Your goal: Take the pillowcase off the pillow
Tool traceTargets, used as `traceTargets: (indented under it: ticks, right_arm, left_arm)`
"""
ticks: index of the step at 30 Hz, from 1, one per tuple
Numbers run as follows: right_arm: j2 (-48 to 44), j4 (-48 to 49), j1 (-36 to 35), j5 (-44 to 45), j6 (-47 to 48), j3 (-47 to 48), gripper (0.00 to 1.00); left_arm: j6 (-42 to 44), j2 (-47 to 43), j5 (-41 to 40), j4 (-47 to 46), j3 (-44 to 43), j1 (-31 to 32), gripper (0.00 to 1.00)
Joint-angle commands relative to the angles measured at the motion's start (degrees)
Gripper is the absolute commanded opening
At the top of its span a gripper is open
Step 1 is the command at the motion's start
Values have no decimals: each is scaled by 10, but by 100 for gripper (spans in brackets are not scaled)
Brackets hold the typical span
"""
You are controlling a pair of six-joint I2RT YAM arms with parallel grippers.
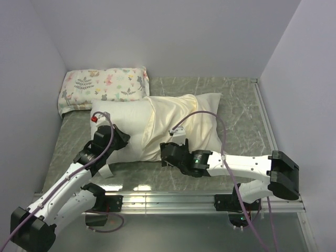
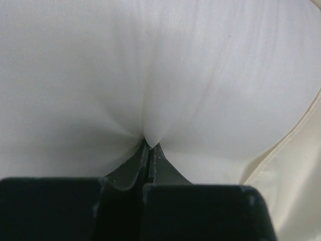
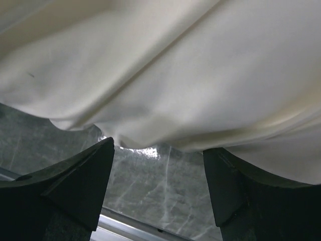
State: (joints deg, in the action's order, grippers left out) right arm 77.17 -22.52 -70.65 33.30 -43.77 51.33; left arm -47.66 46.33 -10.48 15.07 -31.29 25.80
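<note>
The plain white pillow (image 1: pixel 122 122) lies across the middle of the table, its left end bare. The cream pillowcase (image 1: pixel 184 126) covers its right part. My left gripper (image 1: pixel 125 139) is at the bare end's near side. In the left wrist view this gripper (image 2: pixel 149 144) is shut on a pinched fold of the white pillow (image 2: pixel 150 75), and the pillowcase edge (image 2: pixel 301 165) shows at the right. My right gripper (image 1: pixel 169 149) sits at the pillowcase's near edge. From the right wrist, that gripper (image 3: pixel 158 149) stands open, the cream pillowcase (image 3: pixel 175 75) hanging just above its fingertips, nothing between them.
A smaller floral-print pillow (image 1: pixel 102 86) lies at the back left against the wall. White walls close in the left, back and right sides. A metal rail (image 1: pixel 184 198) runs along the near edge of the marbled table (image 3: pixel 150 191).
</note>
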Motion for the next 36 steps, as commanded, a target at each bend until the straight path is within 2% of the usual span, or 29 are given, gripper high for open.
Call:
traceTargets:
  ticks: [1, 4, 5, 6, 7, 8, 14, 16, 18, 19, 22, 23, 27, 32, 33, 35, 36]
  right_arm:
    - [13, 64, -4, 48, -35, 13, 76]
    - [29, 49, -3, 60, -39, 17, 52]
    - [30, 41, -3, 68, -42, 18, 26]
    - [28, 19, -3, 76, -46, 18, 13]
    - [24, 8, -1, 92, -47, 18, 3]
    - [9, -13, 3, 98, -46, 15, 0]
    - [-133, -111, 68, 133, -43, -19, 0]
    - [-216, -129, 147, 116, -16, -35, 0]
    - [-277, -129, 244, 69, 28, -54, 0]
    - [-333, -129, 276, 52, 44, -55, 0]
    - [-402, -164, 327, 25, 79, -10, 0]
    - [-409, -181, 326, 5, 86, 30, 0]
    - [-404, -171, 325, -78, 129, 117, 0]
    - [-292, -163, 317, -141, 163, 252, 0]
    - [-246, -165, 316, -154, 173, 270, 0]
    - [-193, -159, 317, -161, 179, 302, 0]
    - [-137, -151, 317, -162, 185, 305, 0]
  left_arm:
    - [12, -1, 5, 64, -13, 7, 1]
    - [17, -6, 5, 72, -31, 6, 1]
    - [20, -8, 5, 78, -36, 6, 0]
    - [23, -8, 4, 84, -42, 7, 0]
    - [25, -9, -2, 90, -59, 7, 0]
    - [33, -11, -7, 106, -68, 7, 0]
    - [77, -11, -100, 176, -182, -4, 0]
    - [92, -9, -111, 198, -227, -22, 0]
    - [113, -8, -92, 201, -262, -72, 0]
    - [126, -5, -75, 197, -271, -118, 0]
    - [153, 12, -13, 196, -299, -200, 0]
    - [158, 19, -8, 199, -303, -209, 0]
    - [172, 60, 23, 198, -300, -211, 0]
    - [191, 119, 87, 174, -283, -211, 4]
    - [197, 132, 99, 175, -292, -211, 7]
    - [215, 167, 132, 186, -308, -211, 28]
    - [217, 175, 138, 194, -326, -210, 39]
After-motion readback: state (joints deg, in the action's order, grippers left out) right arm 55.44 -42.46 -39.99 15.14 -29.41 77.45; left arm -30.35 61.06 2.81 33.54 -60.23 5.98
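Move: The right hand, open, has the near edge of the pillowcase almost between its fingers, about 2 cm ahead and 2 cm below; the opening hem's middle is roughly 10 cm ahead and 9 cm left. The left hand already pinches the bare white pillow, with that hem's middle about 9 cm to its right and 3 cm ahead, and the pillow's bare end some 17 cm left and 2 cm ahead. The patterned pillow lies around 23 cm ahead and 11 cm left of the left hand. After a slight dip forward, the right fingers shut on the near edge of the pillowcase and haul it to the right nearly 18 cm, then up to about 24 cm, easing forward and back left a little last. The left hand, still shut on the white pillow, pulls up some 12 cm and to the left, then goes forward and down, its fingers starting to open as it lets go. ##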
